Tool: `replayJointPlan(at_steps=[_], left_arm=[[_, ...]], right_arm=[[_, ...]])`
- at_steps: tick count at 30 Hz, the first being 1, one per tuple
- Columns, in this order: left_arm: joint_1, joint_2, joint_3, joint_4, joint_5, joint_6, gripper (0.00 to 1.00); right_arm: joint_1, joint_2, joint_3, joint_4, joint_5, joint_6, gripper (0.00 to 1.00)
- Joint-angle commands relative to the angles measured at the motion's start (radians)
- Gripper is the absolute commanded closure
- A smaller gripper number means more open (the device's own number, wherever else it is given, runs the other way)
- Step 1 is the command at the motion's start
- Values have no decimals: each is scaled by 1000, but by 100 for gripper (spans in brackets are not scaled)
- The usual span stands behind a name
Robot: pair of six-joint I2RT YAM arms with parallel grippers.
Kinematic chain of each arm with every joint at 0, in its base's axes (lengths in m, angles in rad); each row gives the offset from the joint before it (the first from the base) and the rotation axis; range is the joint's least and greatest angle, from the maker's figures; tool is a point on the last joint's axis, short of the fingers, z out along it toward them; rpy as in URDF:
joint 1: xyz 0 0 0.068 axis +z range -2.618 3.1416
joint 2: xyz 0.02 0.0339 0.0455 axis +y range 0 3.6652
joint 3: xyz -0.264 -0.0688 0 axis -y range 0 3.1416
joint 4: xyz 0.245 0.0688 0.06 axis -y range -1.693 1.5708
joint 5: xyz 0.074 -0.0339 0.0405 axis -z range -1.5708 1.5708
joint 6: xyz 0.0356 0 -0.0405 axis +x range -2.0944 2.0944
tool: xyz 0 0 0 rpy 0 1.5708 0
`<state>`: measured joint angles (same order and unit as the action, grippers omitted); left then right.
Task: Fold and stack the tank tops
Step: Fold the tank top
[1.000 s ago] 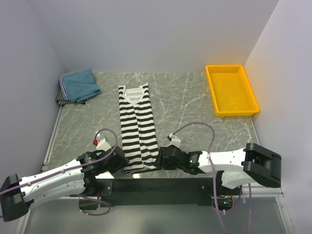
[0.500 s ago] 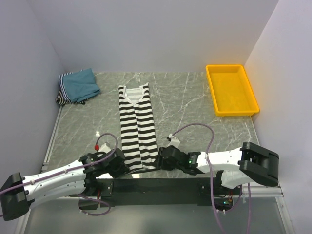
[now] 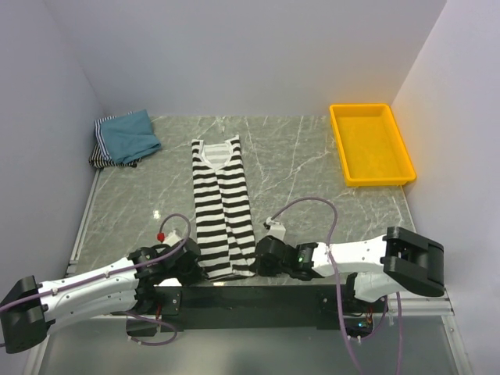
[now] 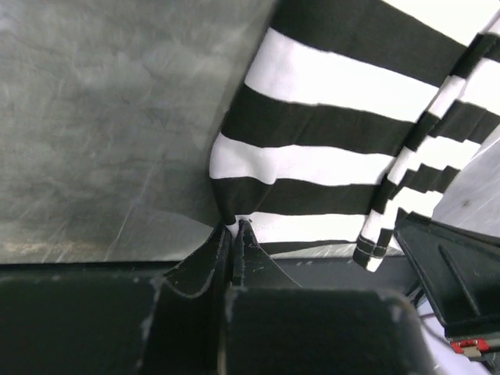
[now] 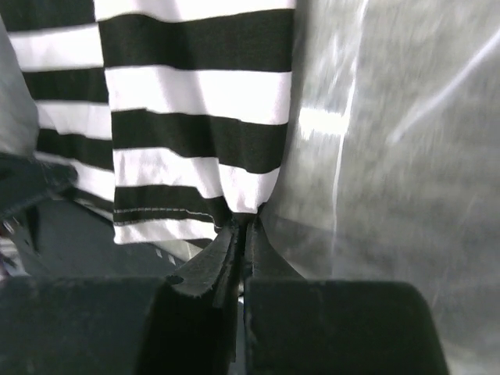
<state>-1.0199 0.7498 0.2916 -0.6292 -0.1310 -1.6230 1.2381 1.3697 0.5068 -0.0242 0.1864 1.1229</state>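
A black-and-white striped tank top (image 3: 222,203) lies folded lengthwise in the middle of the table, neck toward the back. My left gripper (image 3: 198,268) is shut on its near left corner; the left wrist view shows the striped cloth (image 4: 328,125) pinched between the fingertips (image 4: 234,226). My right gripper (image 3: 255,264) is shut on the near right corner, where the striped cloth (image 5: 195,117) bunches into the closed jaws (image 5: 244,225). A teal tank top (image 3: 130,134) lies on a finely striped one (image 3: 100,156) at the back left.
A yellow plastic tray (image 3: 369,144) stands at the back right. A black base rail (image 3: 250,295) runs along the table's near edge under the arms. Grey walls close in the left, back and right sides.
Both grippers have closed on the near corners of the striped tank top. The shirt's near edge has narrowed and shifted slightly to the right.
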Motion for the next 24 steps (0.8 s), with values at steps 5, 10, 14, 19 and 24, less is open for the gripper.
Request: replayJointPlan(at_steps=[5,10,14,19,24], left_arm=[[-26,-41,60,-168,94,94,99],[-94,-84,119,-262,134,58,99],[-94,-47,257,-308,53,86,99],[-19,57,389,-287,-47,207,99],[213,106,423,-150,-1,392,99]], right_arm=[[159,-103,55,-253,1,52,100],[261,-181,91,-386,31,158,100],[218,-218,157,-460,82,134,100],[57,-212,220,-450,73,-27,100],[-113,-163,315,-419,50,-194,100]])
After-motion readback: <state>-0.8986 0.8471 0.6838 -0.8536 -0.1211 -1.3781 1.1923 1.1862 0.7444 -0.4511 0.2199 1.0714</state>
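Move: I already pinch the tank top's two hem corners just above the table. The collar end I'm taking the hem towards lies about 45 cm ahead of my left hand and 2 cm to its right; from my right hand it is 45 cm ahead and some 14 cm to the left. The folded stack sits roughly 48 cm ahead of my left hand and 29 cm to its left, the yellow bin about 46 cm ahead of my right hand and 41 cm to its right. Keeping both hem corners pinched, I first draw them back low over the table, my right hand about 8 cm and my left about 4, dragging the tank top along. Then both hands lift together to 8 or 10 cm up and swing forward again towards the collar, ending slightly ahead of where they began. ##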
